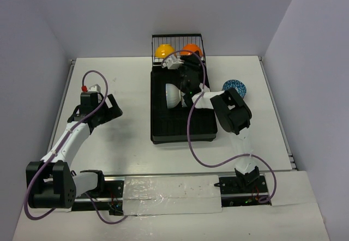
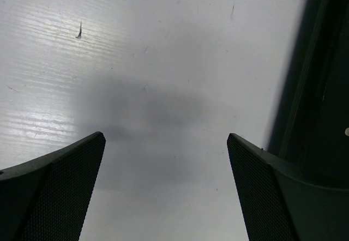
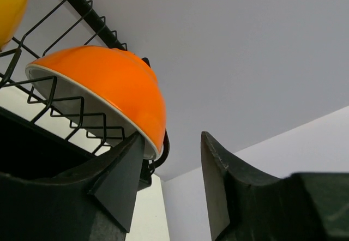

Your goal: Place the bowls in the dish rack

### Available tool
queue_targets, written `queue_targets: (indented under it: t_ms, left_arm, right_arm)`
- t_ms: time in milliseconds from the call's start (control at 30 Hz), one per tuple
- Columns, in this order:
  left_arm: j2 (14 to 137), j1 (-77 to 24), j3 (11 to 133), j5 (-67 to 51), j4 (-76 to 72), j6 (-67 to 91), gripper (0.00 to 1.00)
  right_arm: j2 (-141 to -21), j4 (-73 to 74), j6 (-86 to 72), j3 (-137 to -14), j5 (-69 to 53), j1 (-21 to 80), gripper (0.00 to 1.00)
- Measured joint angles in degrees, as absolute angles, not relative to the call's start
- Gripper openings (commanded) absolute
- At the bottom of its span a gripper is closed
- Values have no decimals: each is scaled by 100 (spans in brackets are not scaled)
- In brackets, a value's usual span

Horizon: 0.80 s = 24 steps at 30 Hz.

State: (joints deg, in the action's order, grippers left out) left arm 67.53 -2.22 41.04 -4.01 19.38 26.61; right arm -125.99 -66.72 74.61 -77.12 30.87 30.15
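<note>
The orange bowl (image 3: 114,83) leans on its side in the wire basket (image 3: 82,12) at the far end of the dish rack (image 1: 163,129), beside a yellow bowl (image 1: 163,50). My right gripper (image 3: 172,143) is open at the basket; its left finger touches the orange rim, and the gap between the jaws holds nothing. A white bowl (image 1: 172,95) lies on the rack's slats. A blue patterned bowl (image 1: 234,88) sits on the table right of the rack. My left gripper (image 2: 166,143) hangs wide open over bare table, left of the rack's edge (image 2: 322,88).
The right arm (image 1: 232,113) stretches over the rack's right side, its purple cable (image 1: 191,137) looping across the front. Grey walls close in behind the basket and along both sides of the white table (image 1: 125,83).
</note>
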Motion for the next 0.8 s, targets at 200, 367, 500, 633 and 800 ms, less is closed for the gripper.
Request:
queue_targets:
  t_ms: [200,367,500,633,800]
  left_arm:
    - [6753,-172,4104,-405,1938,2661,99]
    - [6744,-126,4104,-412,1938,2661,99]
    - [6700,-95,4104,-414,1935,2661,99]
    - [6635,-71,4104,-421,1933,2661,99]
    - [6626,-58,4104,-423,1931,2663,99]
  right_arm:
    - [-12003,-6659,7430,-7249,3087,3142,75]
    - [-10995,-6639,7269,-6923,3048,3422,82]
    - [-10110,-6447,6805,-6687,3092,3607,84]
    - [-9282,-5540,5843,-6589,3374,3594,89]
    - [-8246,-3708,4058,-6589,3819,3389,97]
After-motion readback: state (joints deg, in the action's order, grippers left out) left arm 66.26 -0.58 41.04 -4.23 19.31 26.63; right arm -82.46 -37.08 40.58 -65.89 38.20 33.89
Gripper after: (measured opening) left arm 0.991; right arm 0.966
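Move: The right gripper is at the orange bowl, whose middle is some 4 cm ahead and 4 cm to the left, at its height; the yellow bowl stands about 4 cm ahead and 14 cm to the left. The blue bowl, next to fetch, lies roughly 18 cm right, 11 cm back and 18 cm below; the nearest white bowl is 3 cm right, 12 cm back and 15 cm down. From the left gripper the blue bowl is about 55 cm right, 15 cm ahead and slightly lower. Open the right fingers the rest of the way, nearly wide, so the left finger comes free of the orange bowl's rim, and lift the gripper up some 17 cm while drawing it back about 13 cm from the rack. As the climb eases off, swing it right around 5 cm onto the blue bowl's side, rolling its left side up some 35 degrees, fingers still facing forward. ##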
